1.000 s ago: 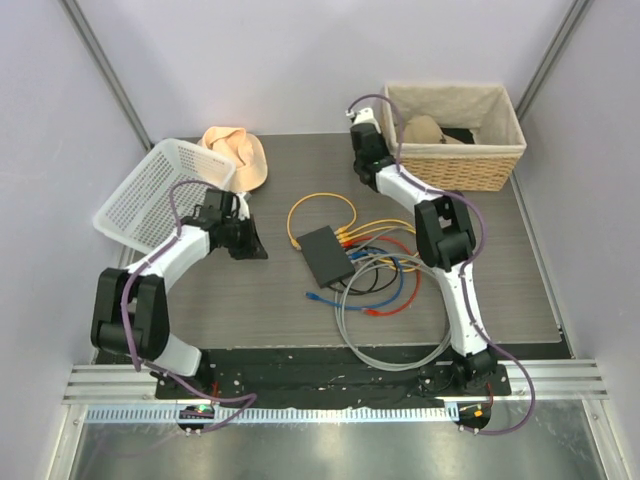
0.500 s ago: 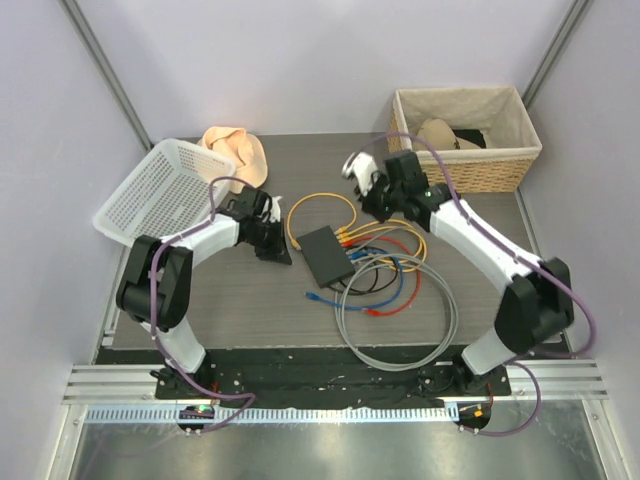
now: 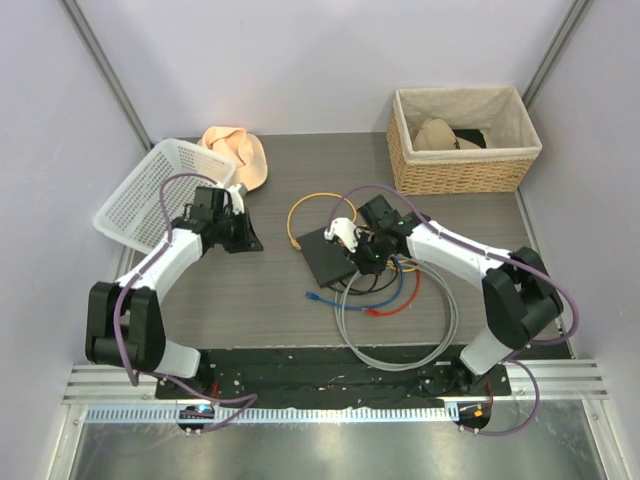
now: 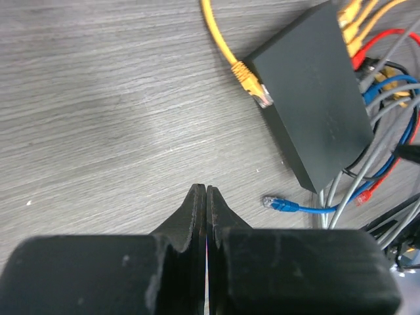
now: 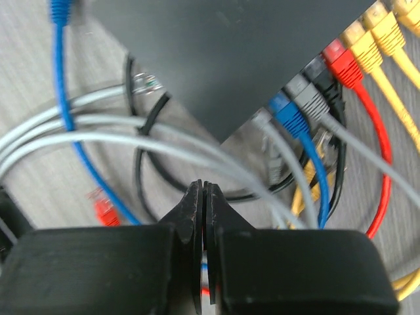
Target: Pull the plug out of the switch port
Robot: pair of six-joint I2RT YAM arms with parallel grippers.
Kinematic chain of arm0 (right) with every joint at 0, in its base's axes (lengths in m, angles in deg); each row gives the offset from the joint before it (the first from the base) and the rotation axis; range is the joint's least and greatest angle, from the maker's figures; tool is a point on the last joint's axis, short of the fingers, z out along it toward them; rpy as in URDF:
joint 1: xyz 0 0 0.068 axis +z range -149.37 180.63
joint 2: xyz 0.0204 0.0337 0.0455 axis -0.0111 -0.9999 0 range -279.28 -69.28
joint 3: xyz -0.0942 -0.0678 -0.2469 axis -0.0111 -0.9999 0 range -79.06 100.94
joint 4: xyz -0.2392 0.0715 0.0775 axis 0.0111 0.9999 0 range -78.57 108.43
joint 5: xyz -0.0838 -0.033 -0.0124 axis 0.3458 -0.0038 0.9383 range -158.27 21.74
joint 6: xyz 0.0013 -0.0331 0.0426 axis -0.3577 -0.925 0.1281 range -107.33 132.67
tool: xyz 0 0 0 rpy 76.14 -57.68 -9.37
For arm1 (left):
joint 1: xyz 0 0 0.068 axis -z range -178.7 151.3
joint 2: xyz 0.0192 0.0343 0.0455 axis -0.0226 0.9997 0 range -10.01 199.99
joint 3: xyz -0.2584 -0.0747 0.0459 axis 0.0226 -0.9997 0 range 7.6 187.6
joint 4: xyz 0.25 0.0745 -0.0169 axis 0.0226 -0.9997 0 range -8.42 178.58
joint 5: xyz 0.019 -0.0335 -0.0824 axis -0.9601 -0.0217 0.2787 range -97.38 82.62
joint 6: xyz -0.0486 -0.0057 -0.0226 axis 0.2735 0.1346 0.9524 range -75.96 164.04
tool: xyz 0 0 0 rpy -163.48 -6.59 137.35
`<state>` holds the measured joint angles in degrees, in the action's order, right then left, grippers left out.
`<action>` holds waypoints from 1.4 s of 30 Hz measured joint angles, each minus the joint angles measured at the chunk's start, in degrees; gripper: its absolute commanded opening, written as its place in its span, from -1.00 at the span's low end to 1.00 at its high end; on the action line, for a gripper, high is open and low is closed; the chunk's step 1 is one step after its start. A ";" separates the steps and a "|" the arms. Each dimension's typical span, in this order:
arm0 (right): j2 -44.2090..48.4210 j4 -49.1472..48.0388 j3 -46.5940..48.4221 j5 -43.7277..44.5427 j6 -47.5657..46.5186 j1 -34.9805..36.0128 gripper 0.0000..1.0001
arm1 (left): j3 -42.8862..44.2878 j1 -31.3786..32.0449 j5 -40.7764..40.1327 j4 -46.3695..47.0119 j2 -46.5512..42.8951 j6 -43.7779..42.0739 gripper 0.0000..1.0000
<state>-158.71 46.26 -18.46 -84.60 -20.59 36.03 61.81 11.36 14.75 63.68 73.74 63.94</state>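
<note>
The switch [image 3: 325, 255] is a flat black box lying mid-table. Along its right edge a row of plugs sits in the ports: blue [image 5: 287, 115], grey [image 5: 306, 96], red [image 5: 341, 62] and yellow [image 5: 365, 44]. My right gripper [image 3: 368, 260] hovers over that cabled edge, shut and empty, and in the right wrist view its tips [image 5: 203, 188] sit just short of the blue and grey plugs. My left gripper [image 3: 246, 236] is shut with nothing in it, well left of the switch [image 4: 315, 98], tips [image 4: 206, 190] over bare table.
Loose plugs lie near the switch: a yellow one [image 4: 249, 82] by its short edge, a blue one [image 4: 279, 203] and a red one [image 3: 370, 312]. A grey cable loop [image 3: 400, 345] lies in front. A white plastic basket [image 3: 150, 195] stands left, a wicker basket [image 3: 465, 150] back right, a tan hat [image 3: 240, 155] behind.
My right arm has swung from the wicker basket down to the switch's cabled edge. My left gripper moved toward the switch, then drew back left. Both stayed shut.
</note>
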 measured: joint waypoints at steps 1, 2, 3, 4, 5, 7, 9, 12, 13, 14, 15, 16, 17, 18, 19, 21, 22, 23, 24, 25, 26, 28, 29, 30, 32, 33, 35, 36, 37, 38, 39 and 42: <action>-1.46 -0.20 0.74 0.52 -0.31 0.00 -0.98 | -0.59 -0.07 -0.02 0.28 -1.36 -0.37 -1.00; -2.47 -0.42 1.18 0.83 -0.63 0.00 -0.98 | -1.05 -0.07 0.02 0.55 -2.38 -0.55 -1.00; -3.91 -0.59 1.95 1.44 -1.22 0.00 -0.98 | -1.88 -0.07 0.07 1.16 -3.76 -0.79 -1.00; -4.92 -0.87 2.32 1.86 -1.62 0.00 -0.98 | -2.56 -0.07 0.11 1.53 -4.81 -0.87 -1.00; -5.99 -0.98 2.62 2.25 -2.05 0.00 -0.98 | -3.21 -0.07 0.13 1.86 -5.64 -0.94 -1.00; -8.28 -1.11 3.23 3.10 -3.34 0.00 -0.98 | -4.52 -0.07 0.15 2.16 -7.32 -1.11 -1.00; -10.14 -1.14 3.67 3.61 -4.44 0.11 -0.98 | -5.31 -0.07 0.15 2.21 -8.37 -1.36 -1.00; -11.10 -0.81 4.31 3.80 -5.14 0.85 -0.98 | -5.49 -0.07 0.15 2.27 -9.05 -2.03 -1.00; -11.13 -0.55 4.72 4.11 -5.18 1.40 -0.98 | -5.57 -0.07 0.15 2.36 -9.38 -2.21 -1.00; -11.23 -0.59 5.03 4.46 -5.07 1.99 -0.98 | -5.73 -0.07 0.15 2.45 -9.70 -2.32 -1.00; -11.43 -0.72 5.33 4.61 -4.98 2.64 -0.98 | -5.84 -0.07 0.15 2.47 -9.99 -2.34 -1.00; -11.82 -0.94 5.81 5.14 -4.72 3.78 -0.98 | -6.03 -0.07 0.15 2.60 -10.36 -2.34 -1.00; -12.35 -1.40 6.36 5.51 -4.50 5.05 -0.98 | -6.21 -0.07 0.17 2.82 -10.62 -2.34 -1.00; -12.90 -1.84 6.82 5.77 -4.31 6.21 -0.98 | -6.47 -0.07 0.20 3.08 -10.93 -2.34 -1.00; -13.77 -2.43 7.63 5.92 -4.09 7.74 -0.98 | -6.75 -0.07 0.20 3.32 -11.26 -2.34 -1.00; -15.72 -3.69 9.66 6.12 -3.63 10.71 -0.98 | -7.06 -0.07 0.17 3.39 -11.69 -2.36 -1.00; -17.00 -4.02 11.28 6.01 -3.23 12.22 -0.98 | -7.15 -0.07 0.17 3.43 -11.91 -2.34 -1.00; -17.88 -4.44 12.24 5.77 -2.91 13.11 -0.98 | -7.19 -0.07 0.17 3.43 -12.11 -2.36 -1.00; -19.23 -4.96 13.55 5.70 -2.34 14.23 -0.98 | -7.21 -0.07 0.17 3.45 -12.33 -2.34 -1.00; -20.24 -5.57 14.34 5.60 -1.86 14.97 -0.98 | -7.21 -0.07 0.17 3.45 -12.46 -2.34 -1.00; -20.76 -5.81 14.82 5.55 -1.40 15.43 -0.98 | -7.21 -0.07 0.15 3.48 -12.63 -2.34 -1.00; -21.22 -5.66 15.23 5.05 -0.68 15.87 -0.98 | -7.21 -0.07 -0.17 3.45 -13.05 -2.34 -1.00; -21.09 -4.81 15.56 4.59 -0.42 15.52 -0.98 | -7.21 -0.07 -0.57 3.45 -13.31 -2.34 -1.00; -20.92 -3.69 16.24 3.48 0.04 14.80 -0.97 | -7.21 -0.07 -0.66 3.45 -13.38 -2.34 -1.00; -20.11 -1.55 18.16 0.81 1.38 12.41 -0.61 | -6.95 -0.07 -1.36 3.21 -13.05 -2.34 -1.00; -19.67 -0.50 19.71 -0.74 2.71 10.71 -0.43 | -6.62 -0.07 -1.57 2.95 -12.57 -2.32 -0.99; -19.10 0.70 23.78 -3.52 6.21 7.15 -0.01 | -4.02 -0.07 -1.77 1.49 -9.18 -1.92 -0.90; -19.21 0.76 26.80 -4.94 8.26 4.94 0.07 | -1.77 -0.11 -1.79 0.59 -6.45 -1.66 -0.73; -19.63 0.31 30.45 -6.54 10.32 2.34 0.14 | 0.85 -0.24 -1.79 -0.35 -3.45 -1.09 -0.62; -20.15 -0.15 33.57 -7.69 12.00 0.28 0.23 | 3.63 -0.44 -1.77 -1.22 -0.15 -0.70 -0.49; -20.96 -0.70 36.02 -8.74 13.16 -1.18 0.25 | 6.47 -0.74 -1.64 -2.29 2.86 -0.35 -0.44; -25.44 -2.93 43.78 -12.63 16.20 -5.86 0.31 | 15.08 -2.03 -1.79 -6.08 12.33 0.74 -0.36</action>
<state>-184.15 43.33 25.32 -97.24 -4.39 30.17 76.89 9.33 12.96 57.60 86.06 64.68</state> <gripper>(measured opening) 0.636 0.288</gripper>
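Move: The black switch's middle lies about 10 cm left of the right fingertips, 4 cm ahead and 4 cm below, its nearest corner only some 5 cm away. The plugged yellow connectors are about 10 cm ahead and 6 cm left; a loose red plug is 7 cm back and 1 cm left. From the left hand, the switch is 15 cm right, level and 6 cm down, with the loose yellow plug 4 cm ahead, 7 cm right. With its shut fingertips against the near port-side corner of the switch, the right hand shoves left, having sunk about 4 cm beside it and swept some 12 cm; then it rises about 15 cm and swings 16 cm forward past the yellow plugs, opening wide. The left hand eases up and back, then at the end drives 7 cm forward, sinking slightly and starting to open. ##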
